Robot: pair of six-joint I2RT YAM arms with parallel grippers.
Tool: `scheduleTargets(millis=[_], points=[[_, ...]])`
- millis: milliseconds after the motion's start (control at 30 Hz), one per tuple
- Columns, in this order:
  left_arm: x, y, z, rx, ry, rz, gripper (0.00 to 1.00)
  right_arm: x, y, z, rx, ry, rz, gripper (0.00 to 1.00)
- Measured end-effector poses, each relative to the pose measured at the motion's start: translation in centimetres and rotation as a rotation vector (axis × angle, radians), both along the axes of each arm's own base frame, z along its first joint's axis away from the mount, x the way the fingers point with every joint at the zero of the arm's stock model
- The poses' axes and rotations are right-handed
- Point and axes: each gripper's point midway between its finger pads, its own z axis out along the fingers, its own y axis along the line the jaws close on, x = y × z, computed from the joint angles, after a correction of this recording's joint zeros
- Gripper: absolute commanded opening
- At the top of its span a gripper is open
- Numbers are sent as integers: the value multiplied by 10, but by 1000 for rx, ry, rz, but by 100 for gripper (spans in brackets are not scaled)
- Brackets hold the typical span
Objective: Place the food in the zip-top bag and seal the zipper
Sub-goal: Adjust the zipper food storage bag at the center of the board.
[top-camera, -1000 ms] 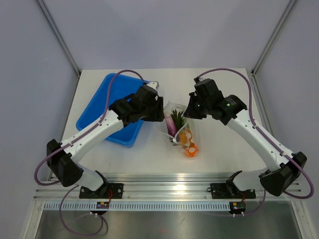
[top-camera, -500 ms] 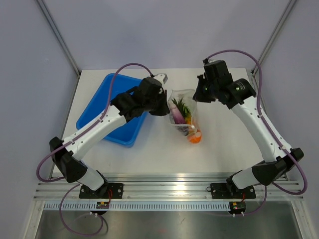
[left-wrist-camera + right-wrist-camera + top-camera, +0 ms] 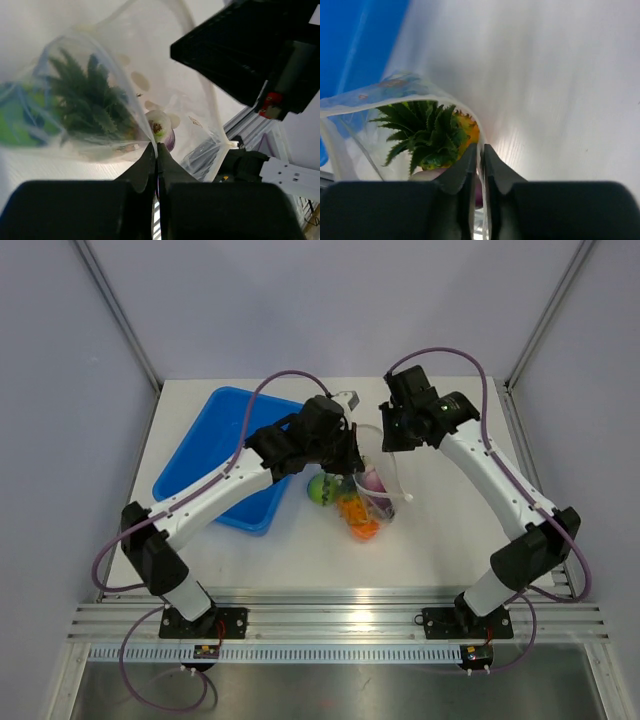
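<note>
The zip-top bag (image 3: pixel 383 492) hangs between my two grippers with its mouth open. My left gripper (image 3: pixel 347 456) is shut on the mouth's left edge (image 3: pixel 156 145). My right gripper (image 3: pixel 386 438) pinches the right edge (image 3: pixel 481 149), with the film in a hairline gap between its fingers. The zipper (image 3: pixel 395 94) runs as a thick clear strip around the open mouth. Inside the bag are the food items: a pineapple (image 3: pixel 434 131) with green leaves (image 3: pixel 87 100), an eggplant (image 3: pixel 161 131), an orange ball (image 3: pixel 357 512) and a green ball (image 3: pixel 322 488) low on the left.
A blue tray (image 3: pixel 205 465) lies left of the bag, under the left arm. The white table (image 3: pixel 450 540) runs to metal rails along the near edge. Grey walls and frame posts close in the back and sides.
The left gripper closed on the bag's edge. Both grippers moved together and the left one rose a little. The food has slid down and the green ball now shows.
</note>
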Motion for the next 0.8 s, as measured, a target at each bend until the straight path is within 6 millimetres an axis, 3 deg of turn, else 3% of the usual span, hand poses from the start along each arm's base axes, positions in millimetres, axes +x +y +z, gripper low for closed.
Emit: scheduleTargets(millis=[33,100,133,233,400,500,567,700,800], points=[[1,-5,-16,23,36,-7,0,1,1,-19,-27,48,2,44],[0,-8,-45,65,94,-12,0,-1,0,-40,-61,100,11,57],[0,-7,-52,78,108,-11,0,-4,-2,-41,-69,104,19,60],[1,-2,-52,80,117,0,0,-8,-5,-14,-35,9,40,64],[5,11,-33,47,94,26,0,-40,-20,67,95,-297,97,63],[4,13,-26,33,84,27,0,-64,-25,81,148,-418,162,59],[1,15,-23,24,79,23,0,-76,-27,72,164,-474,201,59],[-6,22,-25,27,85,20,0,-97,-32,23,166,-501,255,60],[-9,25,-25,28,85,20,0,-115,-38,3,185,-538,285,61]])
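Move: The right fingers hold the far right part of the bag's open rim, and the rim's near corner lies about 10 cm back and 3 cm right of them, a few centimetres lower. The eggplant is some 6 cm back, 1 cm left and 12 cm below. From the left fingers, shut on the left rim, that near corner is about 10 cm right and 5 cm back, slightly lower, and the watermelon is roughly 7 cm left, 2 cm ahead, well below. The right hand sinks about 4 cm while its fingers open and let go of the bag's rim, then arcs up and back and comes down again some 11 cm nearer the base and 4 cm right, beside the rim's near corner, its fingers tilting up by about 30 degrees and staying open. The left hand keeps its pinch on the left rim, dips about 5 cm, rises roughly halfway back and eases a couple of centimetres left. ##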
